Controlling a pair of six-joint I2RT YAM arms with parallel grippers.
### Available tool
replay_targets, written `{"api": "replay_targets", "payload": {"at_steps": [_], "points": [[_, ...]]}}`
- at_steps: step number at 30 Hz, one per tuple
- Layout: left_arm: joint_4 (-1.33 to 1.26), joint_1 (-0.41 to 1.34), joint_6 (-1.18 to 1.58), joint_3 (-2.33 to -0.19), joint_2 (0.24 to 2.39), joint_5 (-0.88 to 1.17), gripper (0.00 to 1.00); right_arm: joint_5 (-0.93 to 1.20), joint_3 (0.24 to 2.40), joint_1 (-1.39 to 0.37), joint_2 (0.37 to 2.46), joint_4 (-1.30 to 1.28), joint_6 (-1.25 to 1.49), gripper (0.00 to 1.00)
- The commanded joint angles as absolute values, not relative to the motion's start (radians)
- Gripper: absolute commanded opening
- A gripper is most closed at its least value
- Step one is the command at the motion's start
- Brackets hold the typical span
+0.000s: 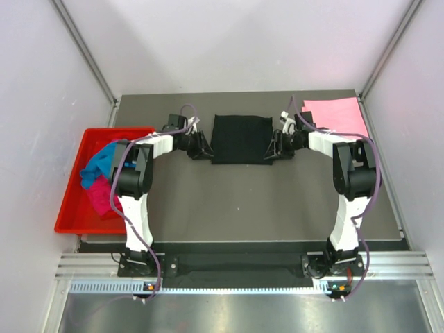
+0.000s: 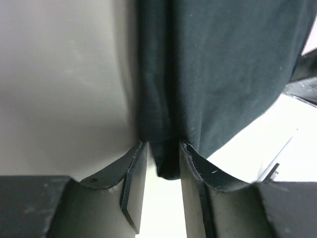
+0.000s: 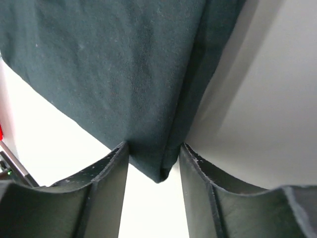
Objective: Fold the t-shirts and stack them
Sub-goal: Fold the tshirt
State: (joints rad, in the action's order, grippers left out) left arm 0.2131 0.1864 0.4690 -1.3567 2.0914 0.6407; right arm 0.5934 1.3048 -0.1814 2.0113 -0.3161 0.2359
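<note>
The black t-shirt (image 1: 241, 139) lies folded into a rectangle at the middle back of the mat. My left gripper (image 1: 203, 149) is at its near-left corner and my right gripper (image 1: 275, 148) at its near-right corner. In the left wrist view the left gripper (image 2: 162, 146) is open, a corner of the black cloth (image 2: 223, 64) sitting loose between its fingers. The right gripper (image 3: 154, 148) is open too, the folded black corner (image 3: 114, 64) lying between its fingers with a gap on each side. The light pink t-shirt (image 1: 336, 114) lies flat at the back right. The turquoise (image 1: 100, 163) and magenta (image 1: 103, 194) t-shirts lie crumpled in the tray.
A red plastic tray (image 1: 69, 201) sits over the mat's left edge. The dark grey mat (image 1: 243, 201) stretches bare between the arms' bases and the black shirt. White walls close in the back and both sides.
</note>
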Motion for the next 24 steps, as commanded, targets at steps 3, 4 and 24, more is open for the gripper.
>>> {"api": "replay_targets", "payload": {"at_steps": [3, 4, 24], "points": [[0.135, 0.212, 0.454, -1.312, 2.028, 0.681, 0.39, 0.62, 1.246, -0.189, 1.941, -0.25, 0.209, 0.43], [0.133, 0.212, 0.457, -1.31, 2.025, 0.683, 0.39, 0.62, 1.243, -0.189, 1.937, -0.247, 0.209, 0.42], [0.167, 0.227, 0.492, -1.141, 1.91, 0.641, 0.0, 0.6, 1.066, -0.192, 1.832, -0.245, 0.221, 0.0]]}}
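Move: The folded black t-shirt's near left corner lies roughly 3 cm back from the left fingers and 1 cm below; its near right corner lies about 2 cm back from the right fingers, equally low. From the left hand the shirt's middle is some 14 cm right and 7 cm ahead. The pink t-shirt's middle is about 29 cm right and 17 cm ahead of the right hand. Both hands draw back about 4 cm, closing at the near corners: the right pinches cloth, the left shuts empty. ##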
